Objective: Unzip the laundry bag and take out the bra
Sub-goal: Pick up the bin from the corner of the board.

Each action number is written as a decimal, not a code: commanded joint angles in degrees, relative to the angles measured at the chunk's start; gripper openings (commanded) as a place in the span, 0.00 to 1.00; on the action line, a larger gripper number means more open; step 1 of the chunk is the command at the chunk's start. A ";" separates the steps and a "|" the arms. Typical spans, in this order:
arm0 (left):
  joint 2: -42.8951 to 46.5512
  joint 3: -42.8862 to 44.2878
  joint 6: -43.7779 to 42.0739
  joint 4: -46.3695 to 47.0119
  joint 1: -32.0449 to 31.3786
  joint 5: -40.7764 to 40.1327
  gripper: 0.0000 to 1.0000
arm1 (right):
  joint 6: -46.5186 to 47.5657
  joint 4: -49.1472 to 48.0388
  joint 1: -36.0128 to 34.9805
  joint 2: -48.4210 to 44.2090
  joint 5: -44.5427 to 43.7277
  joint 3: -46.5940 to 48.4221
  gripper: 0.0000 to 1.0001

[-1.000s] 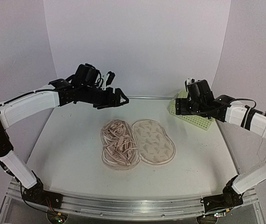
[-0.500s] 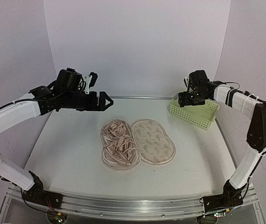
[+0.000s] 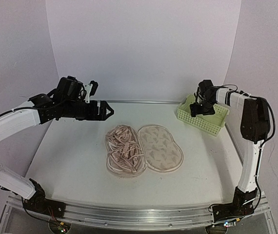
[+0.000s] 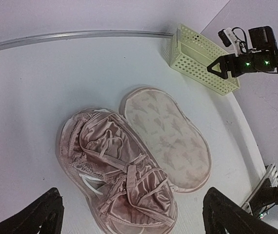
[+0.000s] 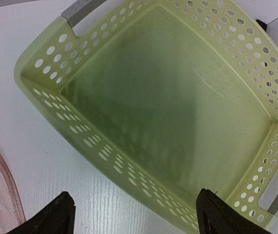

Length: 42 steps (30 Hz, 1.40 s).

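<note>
The laundry bag (image 3: 161,148) lies unzipped and spread flat at mid-table, its printed beige flap (image 4: 170,136) folded out to the right. A pink satin bra (image 3: 124,150) with thin straps fills the left half (image 4: 114,161). My left gripper (image 3: 108,111) hovers open, up and to the left of the bag; in its wrist view the left gripper (image 4: 132,192) has nothing between its fingers. My right gripper (image 3: 196,108) hangs open over the near-left rim of the basket; the right wrist view shows this gripper (image 5: 135,194) holding nothing.
A pale-green perforated plastic basket (image 3: 206,120) stands at the back right, with nothing inside it (image 5: 178,112). A metal rail (image 3: 144,102) borders the far side of the white table. The right arm reaches out along the right side.
My left arm has drawn back to the left, away from the bag, and its jaws have spread wider. My right arm has swung out and back over the basket.
</note>
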<state>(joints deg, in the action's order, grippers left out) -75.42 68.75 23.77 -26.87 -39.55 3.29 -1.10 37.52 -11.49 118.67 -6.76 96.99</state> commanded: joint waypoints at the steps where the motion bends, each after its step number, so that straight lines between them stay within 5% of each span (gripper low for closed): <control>1: 1.88 0.22 -0.93 1.40 0.44 -0.14 1.00 | 2.99 2.00 1.74 1.85 3.70 5.04 0.87; 15: -0.26 1.99 -1.10 0.95 1.31 0.25 1.00 | 4.18 2.91 2.35 3.86 8.08 4.28 0.75; 42: 1.19 0.38 0.04 0.95 1.67 -0.39 0.99 | 2.43 4.01 0.43 -2.12 14.75 -1.97 0.23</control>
<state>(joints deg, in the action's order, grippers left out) -75.92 68.75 23.88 -27.07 -38.24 3.29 2.28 41.43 -9.37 120.90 7.33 96.47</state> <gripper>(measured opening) 0.995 0.254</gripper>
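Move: The bin stands in the far right corner with my right hand, wide open, low over the inside of its near long wall: its middle is about 4 cm ahead of that hand, 2 cm to its right and 5 cm below. The laundry bag's empty flap lies some 18 cm left and 15 cm back, the bra about 35 cm left and 15 cm back. From my left hand the bin is roughly 24 cm ahead and 47 cm to the right. I lower my right hand about 3 cm, its fingers straddling the bin's near long wall, one outside it and one inside. Then I close them most of the way onto that wall while drifting left, rolling the hand's left side up some 10 degrees and turning a little counter-clockwise, and finally pull back a couple of centimetres with the wall between my fingers. ##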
